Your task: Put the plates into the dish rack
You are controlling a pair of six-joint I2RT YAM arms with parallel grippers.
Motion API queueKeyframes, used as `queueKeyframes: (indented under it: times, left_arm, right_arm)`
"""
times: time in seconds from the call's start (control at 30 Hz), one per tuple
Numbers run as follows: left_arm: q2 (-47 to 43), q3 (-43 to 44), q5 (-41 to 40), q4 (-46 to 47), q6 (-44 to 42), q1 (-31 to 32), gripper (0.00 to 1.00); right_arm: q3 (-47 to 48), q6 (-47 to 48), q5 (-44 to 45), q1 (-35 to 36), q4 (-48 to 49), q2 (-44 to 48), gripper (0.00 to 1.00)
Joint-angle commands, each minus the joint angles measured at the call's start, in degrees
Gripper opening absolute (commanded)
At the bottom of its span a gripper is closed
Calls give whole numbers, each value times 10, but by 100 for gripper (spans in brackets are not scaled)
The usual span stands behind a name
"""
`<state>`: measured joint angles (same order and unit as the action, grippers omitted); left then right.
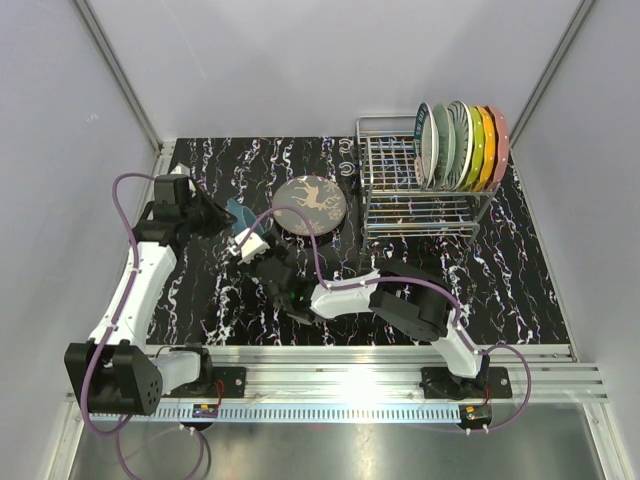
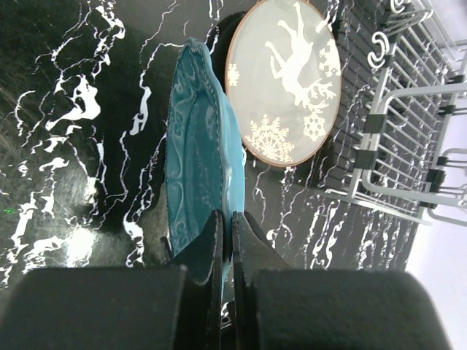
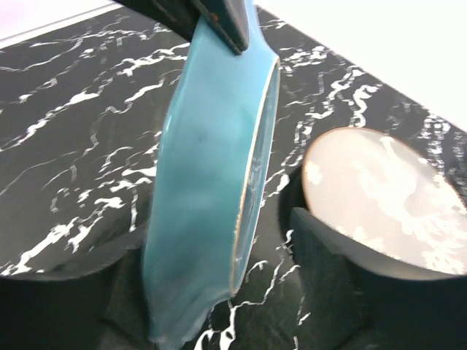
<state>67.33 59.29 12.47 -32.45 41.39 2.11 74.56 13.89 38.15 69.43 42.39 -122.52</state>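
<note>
A teal plate point(image 1: 238, 210) point(image 2: 193, 168) point(image 3: 211, 168) stands on edge above the black marbled table, and my left gripper point(image 1: 222, 215) point(image 2: 227, 219) is shut on its rim. My right gripper point(image 1: 250, 245) point(image 3: 211, 292) is open. Its two fingers straddle the plate's opposite edge, with a clear gap on the right side. A grey-brown plate with a pale reindeer motif point(image 1: 311, 204) point(image 2: 284, 80) point(image 3: 387, 197) lies flat just beyond. The dish rack point(image 1: 420, 190) point(image 2: 416, 146) at the back right holds several upright plates point(image 1: 462, 145).
The rack's empty slots are on its left half, next to the flat plate. White walls enclose the table on three sides. Purple cables loop over both arms near the table's middle.
</note>
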Motion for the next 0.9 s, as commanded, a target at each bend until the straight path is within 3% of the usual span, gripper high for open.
queueKeyframes:
  times: [0.0,0.1,0.17,0.2,0.23,0.47,0.57,0.7,0.87]
  left_arm:
    - [-12,2,48,85,29,-4,0]
    - [-12,1,49,89,31,-4,0]
    - [-11,0,52,91,31,-4,1]
    - [-11,-1,54,92,31,-4,5]
    - [-10,-1,55,94,29,-4,15]
    - [-4,-4,71,105,24,-5,22]
    - [-2,-3,73,106,19,-5,22]
    - [-5,2,81,107,1,-8,46]
    - [-22,7,83,117,-31,-8,59]
  right_arm:
    - [30,48,70,-3,70,-12,68]
    - [28,54,74,-3,73,-12,61]
    - [24,49,75,-3,72,-11,49]
    - [23,47,76,-3,72,-10,45]
    - [19,45,77,-3,72,-8,37]
    - [16,31,85,-3,60,1,13]
    - [19,18,93,-3,47,5,9]
    - [30,6,115,-3,22,7,9]
    - [33,-54,117,-9,-38,31,6]
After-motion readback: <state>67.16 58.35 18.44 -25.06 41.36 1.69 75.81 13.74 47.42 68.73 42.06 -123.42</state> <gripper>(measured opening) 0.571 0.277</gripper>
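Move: The left hand holds the teal plate on edge by its upper rim; the plate's middle lies about 5 cm ahead of that hand, 2 cm right and 4 cm below. The right hand's open fingers already straddle the lower rim, with the middle about 6 cm ahead, 1 cm left and 3 cm up. From the right hand, the deer plate lies about 11 cm ahead, 11 cm right and 12 cm down; the dish rack some 16 cm ahead, 37 cm right and 5 cm down. The right fingers close and pinch the teal plate's lower rim, that hand easing some 3 cm to its right and forward while turning about 10 degrees clockwise. As they shut, the left fingers begin to part, then open wide and let go of the rim, the left hand lifting about 2 cm with a little drift right and forward. ##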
